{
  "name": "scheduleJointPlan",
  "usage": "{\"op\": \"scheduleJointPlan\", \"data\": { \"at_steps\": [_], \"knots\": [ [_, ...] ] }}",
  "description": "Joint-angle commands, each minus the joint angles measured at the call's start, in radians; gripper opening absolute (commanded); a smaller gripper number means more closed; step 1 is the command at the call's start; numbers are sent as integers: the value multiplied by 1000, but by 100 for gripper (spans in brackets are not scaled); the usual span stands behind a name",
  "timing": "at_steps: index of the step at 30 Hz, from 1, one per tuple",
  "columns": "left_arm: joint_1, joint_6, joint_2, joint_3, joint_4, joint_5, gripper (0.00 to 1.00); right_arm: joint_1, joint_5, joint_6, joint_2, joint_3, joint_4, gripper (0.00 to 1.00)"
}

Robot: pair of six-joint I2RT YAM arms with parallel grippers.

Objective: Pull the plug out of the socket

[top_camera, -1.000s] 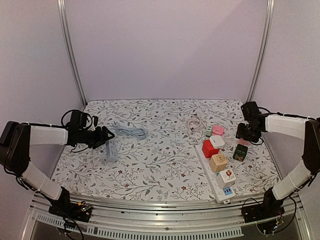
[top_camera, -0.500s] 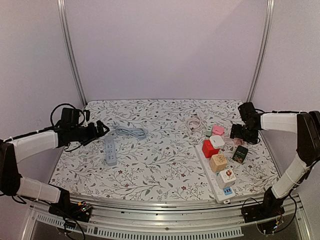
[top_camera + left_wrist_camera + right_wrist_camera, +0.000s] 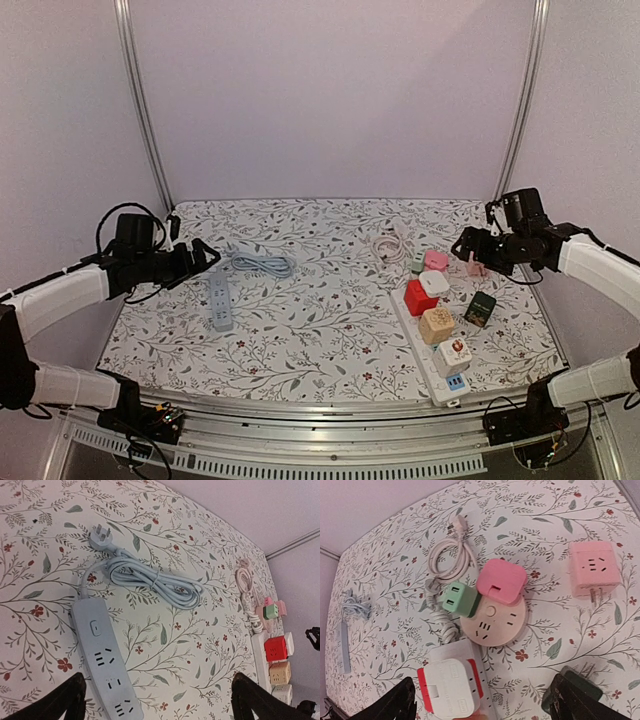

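A grey power strip (image 3: 220, 301) lies flat at the left with its coiled cord (image 3: 155, 582); none of the sockets on the strip (image 3: 102, 660) has a plug in it. My left gripper (image 3: 203, 256) hovers open above it, and in the wrist view the gripper (image 3: 157, 705) holds nothing. At the right, a round beige socket (image 3: 495, 622) carries a pink plug (image 3: 501, 580) and a green plug (image 3: 461, 598). A pink cube plug (image 3: 594, 569) lies loose on the table with its prongs showing. My right gripper (image 3: 468, 245) hangs open over this group, and its wrist view (image 3: 487, 705) shows nothing held.
A long white strip (image 3: 432, 358) runs toward the near edge with a red-and-white plug (image 3: 451, 688), a tan cube (image 3: 436, 325) and smaller plugs on it. A dark green plug (image 3: 481, 307) lies loose to its right. A white coiled cable (image 3: 451, 560) sits behind the round socket.
The left gripper opened and let go of the grey strip, which dropped from tilted to flat; the arm drew back left. The right gripper opened and rose from beside the pink cube.
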Motion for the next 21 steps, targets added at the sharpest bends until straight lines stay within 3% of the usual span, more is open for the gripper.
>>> {"op": "scheduleJointPlan", "data": {
  "at_steps": [1,7,16,21],
  "knots": [
    [-28,-5,-9,7,-29,16,100,83,-192,38,-10,-45,-5,89],
    [-55,-19,-24,-6,-29,18,100,95,-203,95,55,-106,90,78],
    [-74,-28,-43,-22,-31,16,100,123,-221,99,134,-90,111,70],
    [-76,-27,-41,-24,-32,10,100,144,-217,120,89,-91,105,55]
  ]
}}
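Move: The white plug on top of the red cube is about 8 cm to the left of my open right hand, 2 cm back and 8 cm below. The red cube sits under it, roughly 2 cm farther left and 1 cm nearer. From my right hand, the dark green plug stands some 5 cm back, 5 cm right and 12 cm down; the pink socket lies 5 cm ahead, 6 cm left. From my left hand, the white plug is roughly 65 cm to the right, about level ahead. I swing my empty right hand left and slightly back, then sink it to the white plug, about 7 cm left and 6 cm down in all. The fingers tip some 10 degrees steeper while the wrist rolls and turns a little counter-clockwise, and I narrow them to about two-thirds open around the plug's near end; a grip can't be seen yet. My open left hand drifts about 2 cm to the right and slightly back. ##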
